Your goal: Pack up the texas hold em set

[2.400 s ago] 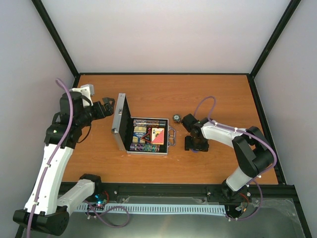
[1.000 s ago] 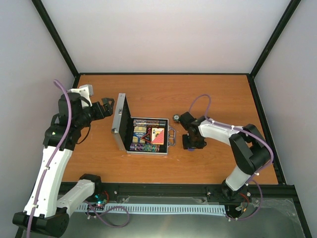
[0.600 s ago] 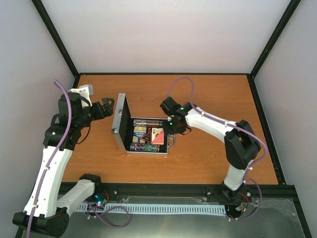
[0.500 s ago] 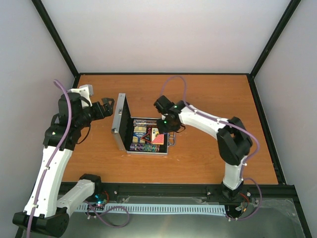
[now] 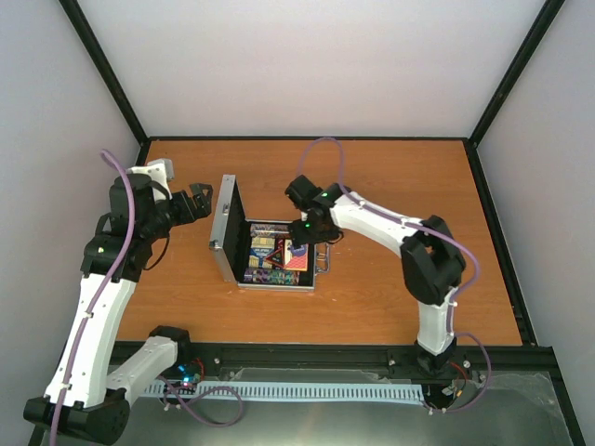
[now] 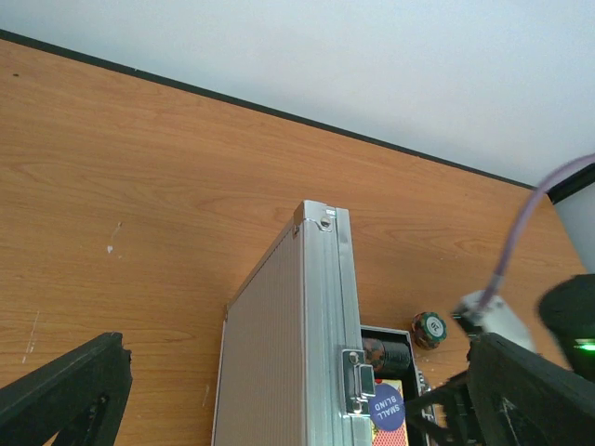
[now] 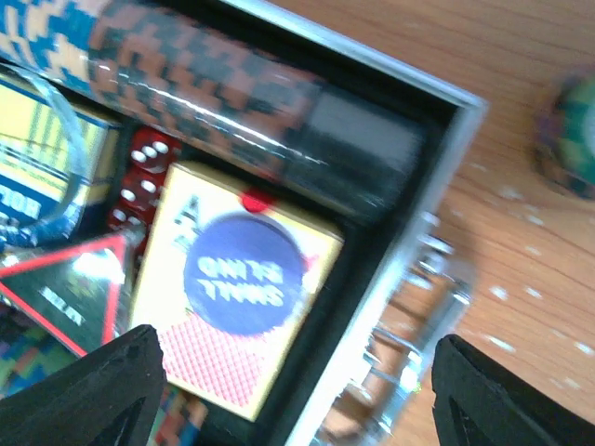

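The silver case of the texas hold em set lies open mid-table, its lid standing upright on the left. Inside are rows of poker chips, red dice and a red card deck with a round blue "small blind" button on top. My right gripper hovers open over the case's right end, with nothing between its fingers. A loose stack of green chips sits on the table beyond the case. My left gripper stands wide open just left of the lid, apart from it.
The case's metal handle sticks out on its right side. Black frame rails and white walls bound the wooden table. The right arm's purple cable loops above the case.
My right arm swung left from the table beside the case to over its right end, and its jaws opened wider. The left arm stayed put.
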Controlling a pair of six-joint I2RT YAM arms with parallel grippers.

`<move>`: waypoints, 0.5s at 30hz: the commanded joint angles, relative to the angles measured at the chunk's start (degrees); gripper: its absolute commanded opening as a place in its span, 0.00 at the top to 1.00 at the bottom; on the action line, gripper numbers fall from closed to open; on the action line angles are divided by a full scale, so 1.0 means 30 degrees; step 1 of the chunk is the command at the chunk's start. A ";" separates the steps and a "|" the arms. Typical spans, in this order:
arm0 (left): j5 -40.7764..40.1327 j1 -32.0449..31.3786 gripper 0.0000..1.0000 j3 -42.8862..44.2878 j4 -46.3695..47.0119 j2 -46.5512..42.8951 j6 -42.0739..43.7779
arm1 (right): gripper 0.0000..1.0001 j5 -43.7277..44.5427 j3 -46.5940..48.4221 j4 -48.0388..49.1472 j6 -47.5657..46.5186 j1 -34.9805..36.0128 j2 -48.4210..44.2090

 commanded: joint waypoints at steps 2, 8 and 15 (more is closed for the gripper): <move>-0.0566 0.0092 0.00 0.0449 0.0155 -0.0353 0.0005 | 0.21 0.0929 -0.2470 -0.0403 0.0458 -0.1799 -0.3237; -0.0885 0.0091 0.00 0.0496 0.0551 -0.0633 0.0062 | 0.22 0.1531 -0.4297 -0.0155 0.0041 -0.3626 -0.3835; -0.0858 0.0091 0.00 0.0548 0.0411 -0.0534 -0.0038 | 0.17 0.1702 -0.2235 -0.0318 0.0165 -0.4260 -0.1577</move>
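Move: The right hand hovers wide open over the case, the chip stack standing on the table about 6 cm ahead and 7 cm to its right, some 6 cm below. The blue small blind chip lies on the red deck, level fore-and-aft, 2 cm left and 4 cm below the hand; the case handle is 2 cm back, 4 cm right and 5 cm below. From the left hand the stack is roughly 10 cm ahead, 28 cm right and 30 cm below. With the small blind chip already lying free, the right hand sweeps about 11 cm to the right, first lifting a few centimetres out of the case, then passing over the handle end and sinking again to slightly below its starting height. It creeps forward a little and turns some 15 degrees clockwise, fingers still wide open and pointing down, and ends over bare table to the right of the chip stack and short of it, touching nothing that can be seen. ##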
